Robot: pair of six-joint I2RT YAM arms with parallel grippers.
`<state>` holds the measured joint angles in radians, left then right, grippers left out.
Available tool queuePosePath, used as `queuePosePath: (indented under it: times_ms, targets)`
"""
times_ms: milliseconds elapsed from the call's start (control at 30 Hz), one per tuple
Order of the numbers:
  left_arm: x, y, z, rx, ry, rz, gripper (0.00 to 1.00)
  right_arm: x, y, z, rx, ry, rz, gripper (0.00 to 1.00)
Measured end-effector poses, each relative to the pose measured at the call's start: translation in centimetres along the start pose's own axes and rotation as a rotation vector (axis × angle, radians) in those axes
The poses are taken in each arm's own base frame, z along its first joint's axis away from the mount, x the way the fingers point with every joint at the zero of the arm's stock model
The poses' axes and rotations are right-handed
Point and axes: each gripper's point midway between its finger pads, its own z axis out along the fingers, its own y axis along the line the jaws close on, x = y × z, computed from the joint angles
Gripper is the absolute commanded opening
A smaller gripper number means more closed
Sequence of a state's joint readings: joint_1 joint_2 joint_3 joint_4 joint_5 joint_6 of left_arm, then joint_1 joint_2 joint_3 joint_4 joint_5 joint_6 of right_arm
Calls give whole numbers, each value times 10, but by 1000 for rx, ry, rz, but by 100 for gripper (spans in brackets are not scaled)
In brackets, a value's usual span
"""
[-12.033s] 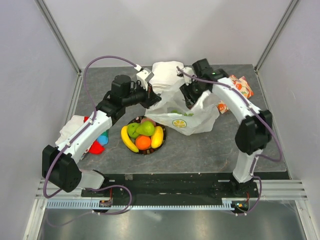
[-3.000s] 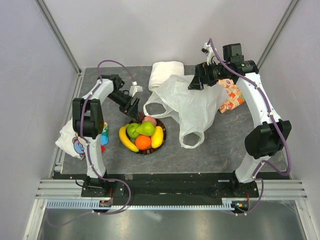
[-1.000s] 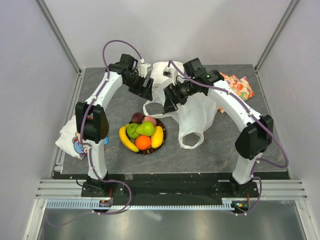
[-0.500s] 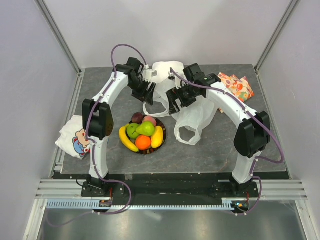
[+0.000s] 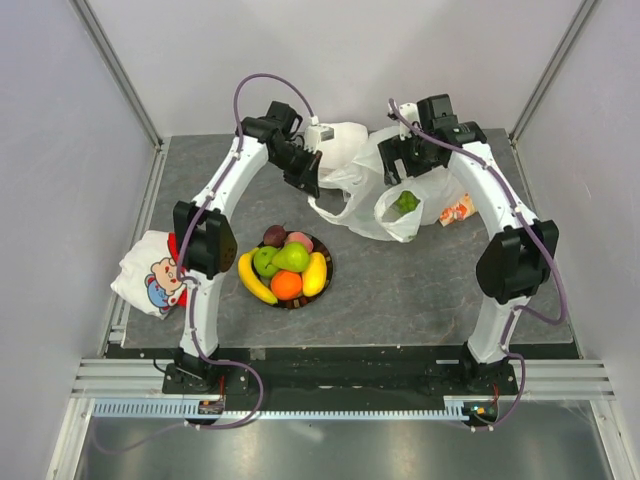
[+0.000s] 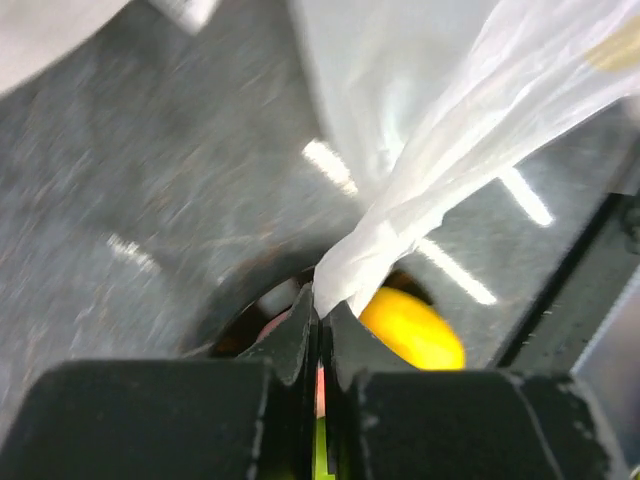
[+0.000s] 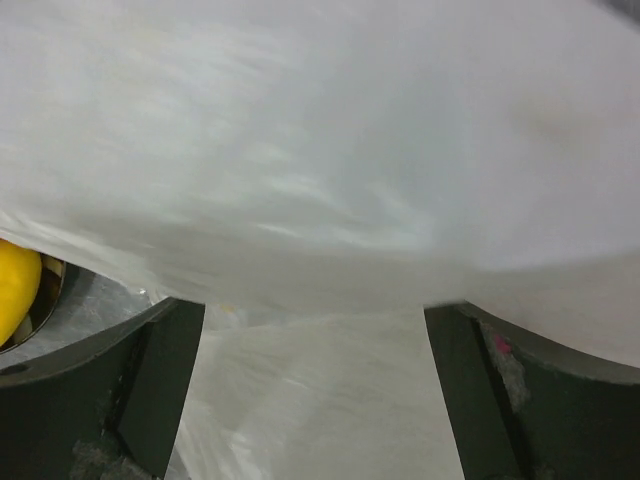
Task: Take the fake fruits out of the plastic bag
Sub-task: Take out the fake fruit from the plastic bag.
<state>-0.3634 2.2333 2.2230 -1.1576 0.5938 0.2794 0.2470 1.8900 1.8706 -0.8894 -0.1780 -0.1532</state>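
The white plastic bag (image 5: 365, 190) hangs bunched between both arms at the back of the table. My left gripper (image 5: 307, 177) is shut on a twisted strip of the bag (image 6: 400, 215), pinched at the fingertips (image 6: 318, 305). My right gripper (image 5: 402, 163) is open at the bag's top, its fingers (image 7: 150, 385) wide apart with bag film (image 7: 320, 200) filling the gap. A green patch (image 5: 405, 202) shows through the bag; I cannot tell whether it is a fruit or print. The fake fruits (image 5: 287, 262), among them bananas, an orange and a pear, lie piled on a plate. One yellow fruit (image 6: 412, 327) shows under the left jaws.
The dark-rimmed plate (image 5: 325, 252) stands front of centre. A white cloth roll (image 5: 343, 138) lies behind the bag. Orange fruit-patterned fabric (image 5: 460, 209) peeks out at the bag's right. A white cartoon-print cloth (image 5: 150, 277) lies at the left edge.
My left gripper has shut on the bag and shifted right. The right gripper has moved back and to the right. The bag is pulled up and bunched, and the green patch now shows.
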Motion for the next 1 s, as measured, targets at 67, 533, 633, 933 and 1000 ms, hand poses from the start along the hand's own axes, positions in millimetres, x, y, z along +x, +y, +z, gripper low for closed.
queuePosePath:
  times_ms: [67,533,633,933,1000]
  targets:
    - [-16,-20,-5,63,-50,27,2,-14,7,-11,-35,-44,-55,96]
    - [-86,-164,-75,329,-317,204,2,2,156,-112,-502,-260,-434,81]
    - [-85,-173,-84,351,-326,197,2,44,141,-73,-490,-109,-398,79]
    - [-49,-159,-67,339,-227,104,2,69,100,-65,-487,-15,-291,74]
    - [-34,-153,-59,328,-185,73,2,65,98,-68,-492,-32,-293,71]
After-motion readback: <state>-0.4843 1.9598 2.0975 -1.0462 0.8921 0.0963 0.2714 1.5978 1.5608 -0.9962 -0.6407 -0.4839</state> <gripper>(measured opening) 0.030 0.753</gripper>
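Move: Just under the open right hand, some 14 cm below and about 2 cm back and 3 cm to its right, the green grapes lie in the bag. The fruit plate is roughly 25 cm to that hand's left and 15 cm back; the orange print cloth about 15 cm to its right, level with it. From the left hand, which already pinches the bag's rim, the grapes are some 20 cm right, 1 cm ahead and 10 cm lower; the white towel about 17 cm ahead and 6 cm right. Hoisting the bag by the rim still pinched in its shut fingers, the left hand rises about 17 cm, swinging right and back, then eases down by 5 cm. The right hand lifts away from the bag's far side, arcs up about 14 cm, back and left while turning some 35 degrees counter-clockwise, then sinks to near its starting height and drifts a little right over the bag's near side, its fingers closing slightly but staying wide. ##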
